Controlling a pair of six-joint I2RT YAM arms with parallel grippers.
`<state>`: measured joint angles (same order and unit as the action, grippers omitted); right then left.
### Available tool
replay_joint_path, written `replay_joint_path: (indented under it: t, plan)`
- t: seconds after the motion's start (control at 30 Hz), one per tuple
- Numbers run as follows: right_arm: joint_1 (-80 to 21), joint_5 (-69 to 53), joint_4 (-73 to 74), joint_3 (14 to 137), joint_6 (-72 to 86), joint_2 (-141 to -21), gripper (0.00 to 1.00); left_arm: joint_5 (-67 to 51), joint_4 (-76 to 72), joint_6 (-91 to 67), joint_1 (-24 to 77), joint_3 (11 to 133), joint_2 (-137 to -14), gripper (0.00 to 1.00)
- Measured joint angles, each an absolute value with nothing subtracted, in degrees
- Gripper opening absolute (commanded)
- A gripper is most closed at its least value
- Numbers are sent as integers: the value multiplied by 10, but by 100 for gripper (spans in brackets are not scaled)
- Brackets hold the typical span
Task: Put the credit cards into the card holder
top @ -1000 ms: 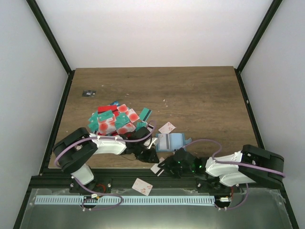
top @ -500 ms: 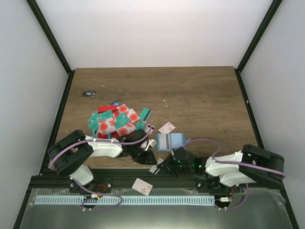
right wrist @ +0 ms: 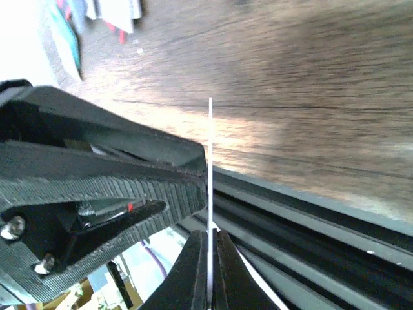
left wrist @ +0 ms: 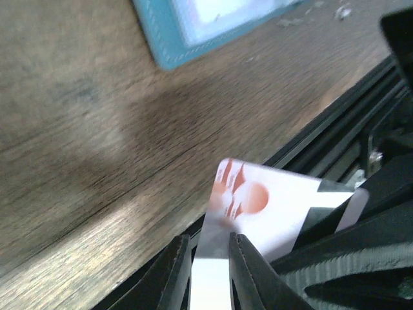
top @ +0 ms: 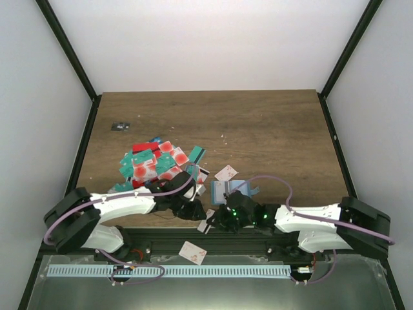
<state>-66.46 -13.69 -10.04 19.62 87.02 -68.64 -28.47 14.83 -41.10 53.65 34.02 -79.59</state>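
A white credit card with red blotches hangs over the table's near edge, and my right gripper is shut on its lower edge. In the right wrist view this card shows edge-on as a thin upright line. My left gripper is right beside the card's face, its fingers a narrow gap apart with the card showing behind them, not pinched. From above, both grippers meet at the card. The teal-blue card holder lies open just behind them. A pile of credit cards sits at the left.
One loose card lies behind the holder. Another card rests on the metal frame below the table edge. A small black object lies at the far left. The black frame rail runs right under the grippers.
My right gripper has slid left and shut on the white card at the table edge. The left arm has risen a little and its gripper has closed in beside the card.
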Motion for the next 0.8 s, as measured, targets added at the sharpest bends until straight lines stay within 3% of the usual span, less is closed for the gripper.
replay_joint_path:
  t: [0.4,0.63,0.8]
  plan:
    - [-586,-173,6,285,693,-613,1,-243,302,-350,454,439,-644,38]
    - [-450,-285,74,349,533,-612,1,-265,354,-296,393,513,-614,47]
    - [-391,-388,95,390,437,-608,1,-319,356,-260,384,546,-614,48]
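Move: My left hand is nearly touching the card that my right hand already grips; its middle is about 3 cm to the left hand's right, 1 cm back, at the same height. From the right hand the open card holder lies about 10 cm ahead, 7 cm right and 6 cm below. A loose card rests some 18 cm ahead, 4 cm right; another, on the ledge, about 11 cm back, 8 cm left. I keep the card pinched in my right hand and lift it about 14 cm, carrying it some 9 cm forward from the table's near edge towards the height above the holder's left side, the wrist rolling some 30 degrees. My left hand draws off the card, rising about 18 cm and going forward too, its fingers opening to roughly half. ##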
